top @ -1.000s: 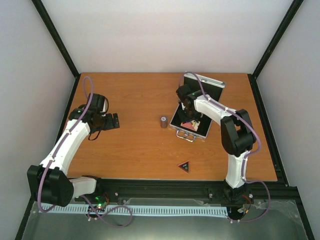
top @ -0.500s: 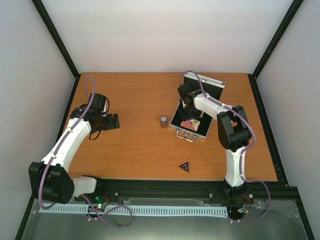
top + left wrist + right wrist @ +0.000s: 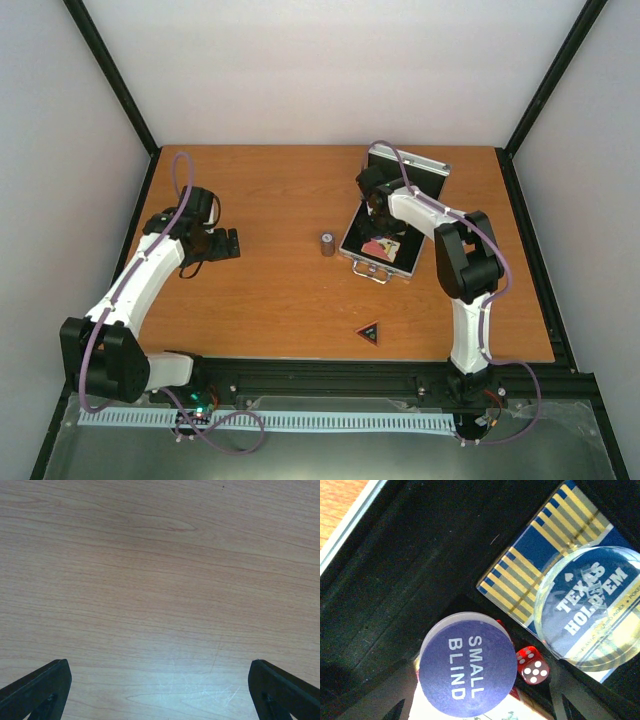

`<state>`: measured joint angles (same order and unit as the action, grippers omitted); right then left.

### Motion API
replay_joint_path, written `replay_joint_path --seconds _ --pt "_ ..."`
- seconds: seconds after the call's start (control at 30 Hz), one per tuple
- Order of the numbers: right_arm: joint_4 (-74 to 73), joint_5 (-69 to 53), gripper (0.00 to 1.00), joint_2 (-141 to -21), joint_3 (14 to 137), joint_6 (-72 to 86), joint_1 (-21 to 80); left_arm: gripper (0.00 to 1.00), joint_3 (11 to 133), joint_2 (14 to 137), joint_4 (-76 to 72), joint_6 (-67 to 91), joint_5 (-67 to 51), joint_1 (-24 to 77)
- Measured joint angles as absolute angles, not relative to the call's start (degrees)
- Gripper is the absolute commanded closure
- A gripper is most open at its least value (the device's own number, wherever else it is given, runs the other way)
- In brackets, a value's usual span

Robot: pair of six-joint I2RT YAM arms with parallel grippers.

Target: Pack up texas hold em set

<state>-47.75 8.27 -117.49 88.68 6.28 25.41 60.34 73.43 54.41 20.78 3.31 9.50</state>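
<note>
The silver case [image 3: 352,240] lies open at the back right, its lid [image 3: 425,170] raised. My right gripper [image 3: 378,222] reaches down into it. In the right wrist view the gripper [image 3: 480,700] is open around a blue "SMALL BLIND" chip [image 3: 467,672] that lies on the red-and-white card pack; the right finger stands apart from it. A red die [image 3: 532,666] sits beside the chip. The clear disc [image 3: 592,615] rests on the blue-gold deck [image 3: 530,560]. The dark cylinder [image 3: 327,243] and the black triangle [image 3: 369,334] are on the table outside the case. My left gripper [image 3: 232,243] hovers open at the left.
The left wrist view shows only bare wood between the spread left gripper [image 3: 160,690]. Black frame rails run along the table's edges, and the case's handle [image 3: 372,270] faces the near side.
The right jaws have spread wider around the blue chip inside the case. The left arm has stayed where it was.
</note>
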Motion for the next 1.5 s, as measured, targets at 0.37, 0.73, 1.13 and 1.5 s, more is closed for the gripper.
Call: replay_joint_path --seconds 0.37,0.73,1.13,1.5 --pt "-48.2 5.2 0.24 -116.2 88.6 6.5 25.4 0.00 60.4 73.4 54.4 20.7 3.2 9.5" --pt "-51.5 4.2 0.24 -101.8 81.5 9.5 31.0 0.00 60.4 72.2 54.4 20.7 2.7 9.5" --pt "-52.4 0.8 0.11 -88.2 57.4 21.9 44.7 0.00 60.2 70.8 54.1 20.7 1.5 9.5" --pt "-49.6 -1.3 0.00 -87.5 53.7 26.2 48.8 0.00 59.4 70.7 53.9 20.7 0.7 9.5"
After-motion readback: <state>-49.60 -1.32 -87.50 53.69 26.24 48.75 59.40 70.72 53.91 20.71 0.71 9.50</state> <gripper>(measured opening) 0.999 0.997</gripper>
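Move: The All In triangle lies on the bare table some 26 cm behind the right hand, 4 cm to its left and about 3 cm lower. The Small Blind disc lies just under the fingers inside the case, and the card box is 4 cm ahead and 5 cm to the right. The case handle is about 11 cm back and 2 cm left. From the left gripper, the triangle lies about 38 cm to the right and 14 cm back. Lift the right gripper some 6 cm, leaving the released Small Blind disc, and carry it back over the case's front edge towards the All In triangle, about 23 cm in all and 4 cm left. Sink again on the way to just short of the triangle, tipping the fingertips back some 10 degrees and spreading the fingers fully. ##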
